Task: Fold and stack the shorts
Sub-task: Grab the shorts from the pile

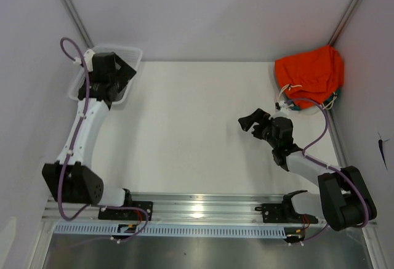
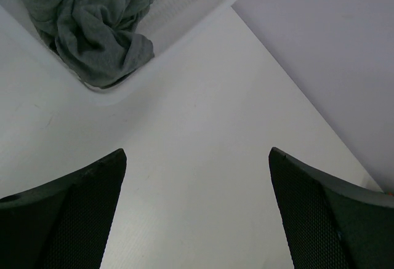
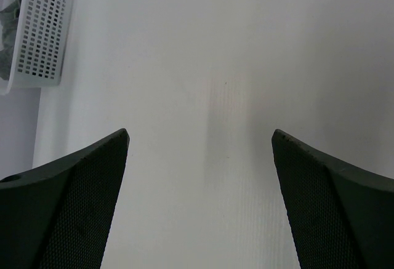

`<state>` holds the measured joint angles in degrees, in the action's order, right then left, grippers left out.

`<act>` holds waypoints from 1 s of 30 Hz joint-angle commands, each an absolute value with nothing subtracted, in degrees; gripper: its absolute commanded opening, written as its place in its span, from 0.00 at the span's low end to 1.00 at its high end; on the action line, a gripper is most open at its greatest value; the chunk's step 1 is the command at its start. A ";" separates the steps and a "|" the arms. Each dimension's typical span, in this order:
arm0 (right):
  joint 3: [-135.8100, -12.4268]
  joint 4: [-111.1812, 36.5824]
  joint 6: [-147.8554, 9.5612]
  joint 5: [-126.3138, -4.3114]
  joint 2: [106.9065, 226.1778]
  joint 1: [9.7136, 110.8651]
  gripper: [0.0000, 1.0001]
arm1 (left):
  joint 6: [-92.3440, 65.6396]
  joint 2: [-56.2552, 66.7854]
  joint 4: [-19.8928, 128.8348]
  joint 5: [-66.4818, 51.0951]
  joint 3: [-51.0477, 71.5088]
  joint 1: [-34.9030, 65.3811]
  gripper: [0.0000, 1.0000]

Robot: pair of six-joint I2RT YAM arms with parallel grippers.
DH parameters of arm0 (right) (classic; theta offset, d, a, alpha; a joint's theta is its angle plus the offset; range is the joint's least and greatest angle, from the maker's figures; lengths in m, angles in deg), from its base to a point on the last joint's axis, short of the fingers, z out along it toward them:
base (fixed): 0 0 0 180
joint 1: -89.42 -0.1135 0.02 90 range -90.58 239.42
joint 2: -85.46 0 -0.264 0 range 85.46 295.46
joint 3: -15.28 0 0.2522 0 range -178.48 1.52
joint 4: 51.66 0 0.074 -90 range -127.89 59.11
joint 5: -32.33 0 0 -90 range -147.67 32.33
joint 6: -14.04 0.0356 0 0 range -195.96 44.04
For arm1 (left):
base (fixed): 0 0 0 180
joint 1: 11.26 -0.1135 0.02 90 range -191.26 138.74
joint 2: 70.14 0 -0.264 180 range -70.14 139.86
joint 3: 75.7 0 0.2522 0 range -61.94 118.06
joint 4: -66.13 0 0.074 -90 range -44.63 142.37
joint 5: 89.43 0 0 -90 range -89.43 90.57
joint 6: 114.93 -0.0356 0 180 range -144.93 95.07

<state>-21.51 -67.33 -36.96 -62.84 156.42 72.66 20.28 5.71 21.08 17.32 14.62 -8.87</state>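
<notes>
The grey shorts (image 2: 92, 29) lie crumpled inside a white plastic basket (image 2: 203, 1) at the table's far left corner. In the top view the left arm covers them. My left gripper (image 2: 197, 152) hangs open by the basket's (image 1: 134, 53) near-right rim, nothing between its fingers, with bare table below it. In the top view the left gripper (image 1: 126, 72) sits over the basket. My right gripper (image 1: 249, 119) is open and empty above the right middle of the table, pointing left. In its wrist view the right gripper (image 3: 200, 132) faces white table.
A bright orange garment (image 1: 311, 72) with a white drawstring is bunched in the far right corner. The basket (image 3: 43, 35) shows at the far left in the right wrist view. Grey walls close in the table on three sides.
</notes>
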 commanded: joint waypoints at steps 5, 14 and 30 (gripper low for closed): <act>-22.39 -70.24 -36.59 -64.00 156.30 73.07 0.99 | 20.33 25.99 9.92 21.65 32.00 -11.08 0.99; -22.39 -70.24 -36.76 -64.44 156.04 73.51 0.99 | 22.01 40.94 6.21 21.57 43.09 -18.20 0.99; -23.09 -68.31 -37.55 -63.47 155.60 74.56 0.98 | 18.92 52.99 11.94 14.64 47.13 -21.10 0.42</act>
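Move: The grey shorts lie crumpled in the white basket, about 13 cm ahead of the left gripper, 11 cm to its left and some 20 cm below. The basket's middle is nearly under them, 12 cm ahead and 12 cm left of the gripper, a little lower than the shorts; its near rim is only about 3 cm ahead, 9 cm left and 20 cm down. From the right gripper the shorts lie roughly 19 cm ahead, 48 cm left and 5 cm lower. Bring the left gripper down about 17 cm into the basket onto the grey shorts, reaching some 11 cm forward and 10 cm left on the way, with the leftward part mostly in the middle. Tip the fingers about 25 degrees further down and swing them slightly counter-clockwise, keeping them wide; at the bottom close them to about half, with the near part of the cloth between them. ##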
